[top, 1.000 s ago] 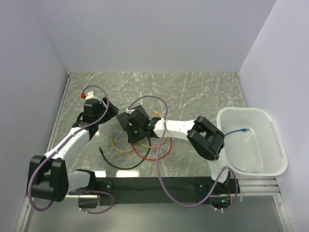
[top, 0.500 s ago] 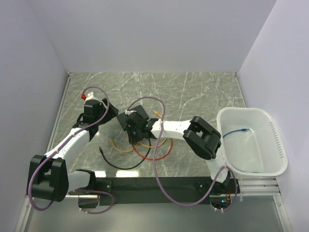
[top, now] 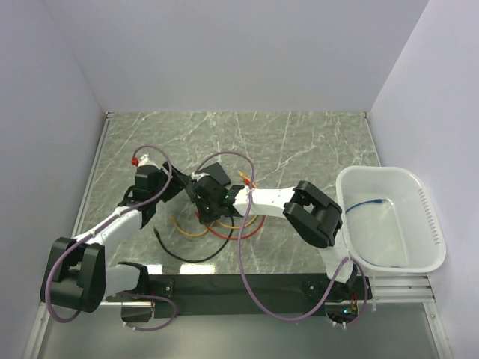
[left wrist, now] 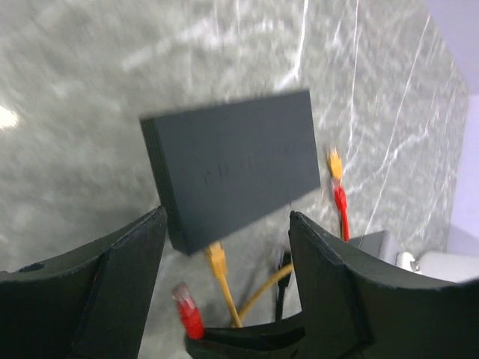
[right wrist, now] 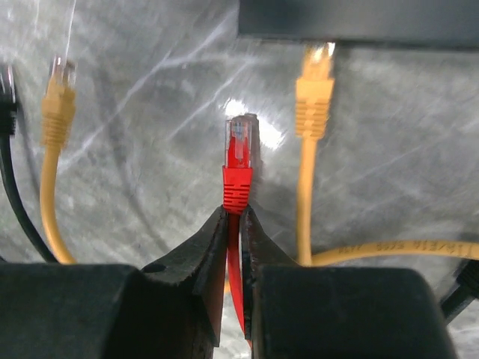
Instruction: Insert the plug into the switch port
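The switch (left wrist: 232, 168) is a flat black box lying on the marble table; in the top view the switch (top: 215, 173) sits between the two arms. An orange plug (right wrist: 314, 90) is seated in a port on its near edge. My right gripper (right wrist: 233, 213) is shut on the red cable just behind the red plug (right wrist: 238, 157). That plug points at the switch's (right wrist: 359, 19) port edge, a short gap away and left of the orange plug. My left gripper (left wrist: 227, 217) is open, and the switch lies just ahead of its fingers (left wrist: 112, 284).
Loose red (top: 224, 233), orange (top: 187, 228) and black (top: 179, 254) cables loop on the table near the arms. A spare orange plug (right wrist: 58, 97) lies left of the red one. A white bin (top: 374, 173) at the right holds a blue cable (top: 370, 202).
My right gripper has closed on the red cable behind its plug, and the arm has shifted slightly left. My left gripper has moved down and closer to the switch.
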{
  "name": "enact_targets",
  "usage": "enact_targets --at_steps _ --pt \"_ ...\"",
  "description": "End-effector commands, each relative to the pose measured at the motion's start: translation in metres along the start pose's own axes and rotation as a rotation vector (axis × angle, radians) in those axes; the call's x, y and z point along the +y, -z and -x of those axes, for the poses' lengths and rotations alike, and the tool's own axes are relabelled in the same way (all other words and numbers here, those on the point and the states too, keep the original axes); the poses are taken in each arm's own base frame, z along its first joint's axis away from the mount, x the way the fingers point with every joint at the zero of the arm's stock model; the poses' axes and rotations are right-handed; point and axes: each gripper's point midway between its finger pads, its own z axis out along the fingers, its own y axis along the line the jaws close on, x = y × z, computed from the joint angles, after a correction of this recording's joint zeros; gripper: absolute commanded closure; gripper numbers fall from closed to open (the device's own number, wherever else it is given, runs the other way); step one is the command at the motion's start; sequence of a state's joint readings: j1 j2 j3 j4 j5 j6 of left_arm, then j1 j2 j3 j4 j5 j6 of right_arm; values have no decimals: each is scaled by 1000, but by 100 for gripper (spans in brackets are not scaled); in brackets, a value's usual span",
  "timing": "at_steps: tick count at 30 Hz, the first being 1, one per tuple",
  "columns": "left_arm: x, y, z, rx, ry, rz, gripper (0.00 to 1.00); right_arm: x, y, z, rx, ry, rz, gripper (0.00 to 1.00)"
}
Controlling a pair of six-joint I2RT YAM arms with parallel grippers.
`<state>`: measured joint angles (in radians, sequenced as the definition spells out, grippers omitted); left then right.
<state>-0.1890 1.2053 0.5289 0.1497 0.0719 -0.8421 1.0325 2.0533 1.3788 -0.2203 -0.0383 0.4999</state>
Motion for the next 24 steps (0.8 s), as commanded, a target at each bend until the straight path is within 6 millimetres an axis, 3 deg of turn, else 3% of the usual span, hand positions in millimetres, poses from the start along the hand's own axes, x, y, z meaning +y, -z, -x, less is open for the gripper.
enact_targets --at_steps 1,10,11,14,18,22,24 --pt "-26 3 -3 -23 55 -76 28 15 18 5 -38 39 45 100" --pt "-10 15 -30 -55 198 -44 26 27 34 8 -76 60 111 100" --pt "-4 17 -51 -17 186 -38 27 28 36 8 -78 61 113 100" --pt "7 21 -69 1 107 31 27 25 40 7 -93 63 113 100" --pt "1 34 -33 -139 38 61 26 27 48 8 -113 62 126 100" --pt "-39 59 11 -279 17 -67 26 28 55 14 -144 68 129 100" --pt "-48 66 25 -324 0 -86 26 28 58 17 -158 70 132 100"
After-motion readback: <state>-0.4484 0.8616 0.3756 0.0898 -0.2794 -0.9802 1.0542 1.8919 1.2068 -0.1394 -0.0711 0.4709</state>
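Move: The right hand already holds the red plug just over the table; the switch lies about 12 cm ahead of it, 2 cm to its right and nearly level. At the switch's near edge a yellow plug end sits 6 cm straight ahead of that hand; a loose yellow plug lies 9 cm to its left, level with it. From the open, empty left hand the switch is some 10 cm right, 2 cm ahead and 8 cm below. Backing off from the switch, the right hand keeps its pinch on the red plug and draws it about 3 cm back and slightly right, then lifts it about 2 cm near the end. The left hand, fingers wide open, swings back about 6 cm, dipping and going right, then turns sharply up over 6 cm while its fingers tip upward. ##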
